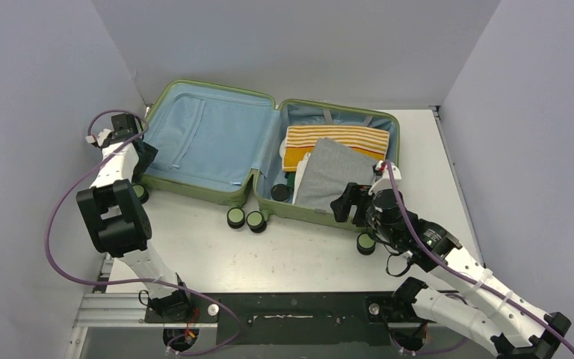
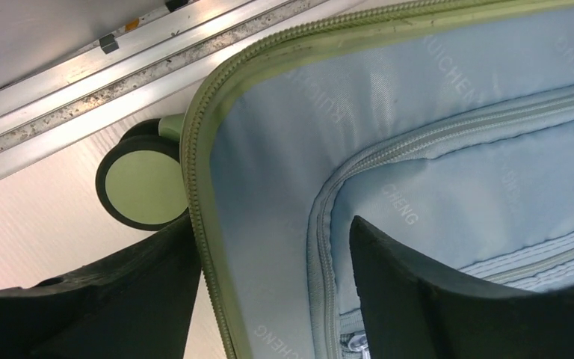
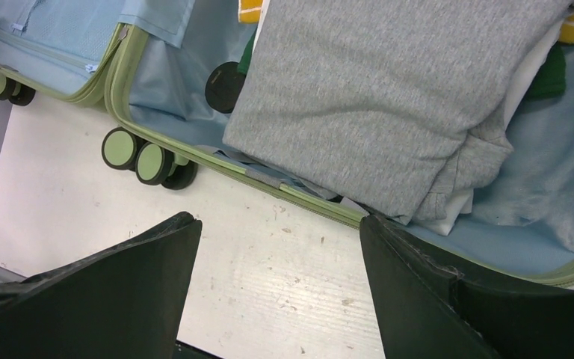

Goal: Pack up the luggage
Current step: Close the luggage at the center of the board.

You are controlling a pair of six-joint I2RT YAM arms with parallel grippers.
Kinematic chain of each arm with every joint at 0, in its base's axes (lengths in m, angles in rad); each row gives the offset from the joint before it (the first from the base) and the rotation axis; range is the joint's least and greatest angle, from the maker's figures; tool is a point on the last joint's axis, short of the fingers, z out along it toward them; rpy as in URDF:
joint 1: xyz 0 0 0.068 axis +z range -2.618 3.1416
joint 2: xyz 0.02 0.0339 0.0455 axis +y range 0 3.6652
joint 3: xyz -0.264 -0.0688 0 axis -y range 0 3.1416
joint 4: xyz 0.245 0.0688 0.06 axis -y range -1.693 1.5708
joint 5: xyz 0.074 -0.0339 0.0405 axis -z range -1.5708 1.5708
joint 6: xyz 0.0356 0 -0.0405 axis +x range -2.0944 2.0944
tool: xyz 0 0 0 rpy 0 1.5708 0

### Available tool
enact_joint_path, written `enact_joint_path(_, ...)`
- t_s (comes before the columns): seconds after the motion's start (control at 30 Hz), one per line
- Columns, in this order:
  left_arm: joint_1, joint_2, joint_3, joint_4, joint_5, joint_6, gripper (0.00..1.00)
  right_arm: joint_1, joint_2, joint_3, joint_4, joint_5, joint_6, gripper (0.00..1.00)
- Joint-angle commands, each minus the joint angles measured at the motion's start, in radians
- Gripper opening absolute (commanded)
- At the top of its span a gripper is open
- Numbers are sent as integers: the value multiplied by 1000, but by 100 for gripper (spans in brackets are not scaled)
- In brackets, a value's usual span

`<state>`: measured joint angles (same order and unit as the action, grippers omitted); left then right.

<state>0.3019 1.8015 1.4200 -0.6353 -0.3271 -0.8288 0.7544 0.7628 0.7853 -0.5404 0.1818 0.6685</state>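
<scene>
The luggage lies open on the table, with light-blue lining in both halves. Its right half holds a folded grey garment, a yellow-and-white striped cloth and a black round item. My left gripper is at the left half's outer edge. In the left wrist view it is open and straddles the zipped rim, one finger outside and one over the lining. My right gripper hangs open and empty over bare table, just in front of the right half's rim and the grey garment.
Black wheels with green hubs stick out from the suitcase's near side; one sits beside my left gripper's outer finger. Grey walls close in the table on the left, back and right. An aluminium rail runs along the table's left edge.
</scene>
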Motion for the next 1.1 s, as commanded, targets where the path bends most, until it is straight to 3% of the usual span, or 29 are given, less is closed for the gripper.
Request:
enact_joint_path(0.0, 3, -7, 19, 40, 12, 58, 64, 7, -24, 48, -1, 41, 19, 79)
enact_joint_path(0.1, 0, -13, -5, 59, 16, 85, 48, 5, -14, 58, -6, 34, 31, 78)
enact_joint_path(0.3, -34, -49, -24, 81, 17, 134, 0, 7, 6, 78, -5, 30, 32, 78)
enact_joint_path(0.67, -173, -284, -70, 162, -129, 199, 0, 7, 51, 106, 20, 25, 5, 78)
enact_joint_path(0.83, -275, -473, -198, 342, -215, 266, 0, 7, 74, 114, 35, 30, 1, 78)
enact_joint_path(1.07, -480, -691, -397, 699, -251, 513, 0, 4, 146, 186, 41, 55, -33, 79)
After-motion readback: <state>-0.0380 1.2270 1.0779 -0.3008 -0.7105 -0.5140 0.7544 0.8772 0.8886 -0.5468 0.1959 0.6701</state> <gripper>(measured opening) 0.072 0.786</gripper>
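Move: The lid's near rim, by its outer left corner, runs between the left hand's open fingers, about 2 cm back of the hand point and 1 cm below. The lid wheel is some 6 cm back, 3 cm left and 5 cm lower; the hinge lies roughly 38 cm right and 4 cm back. From the right hand that rim spot is about 18 cm ahead, 65 cm left and 12 cm lower. The lid's near rim is pinched just right of its wheel as the left fingers shut, one outside and one inside the shell. Then, keeping that grip, the left hand lifts it about 15 cm, bearing right towards the hinge by some 7 cm and slightly back, while the wrist turns with the lid, its left side rising roughly 30 degrees. ##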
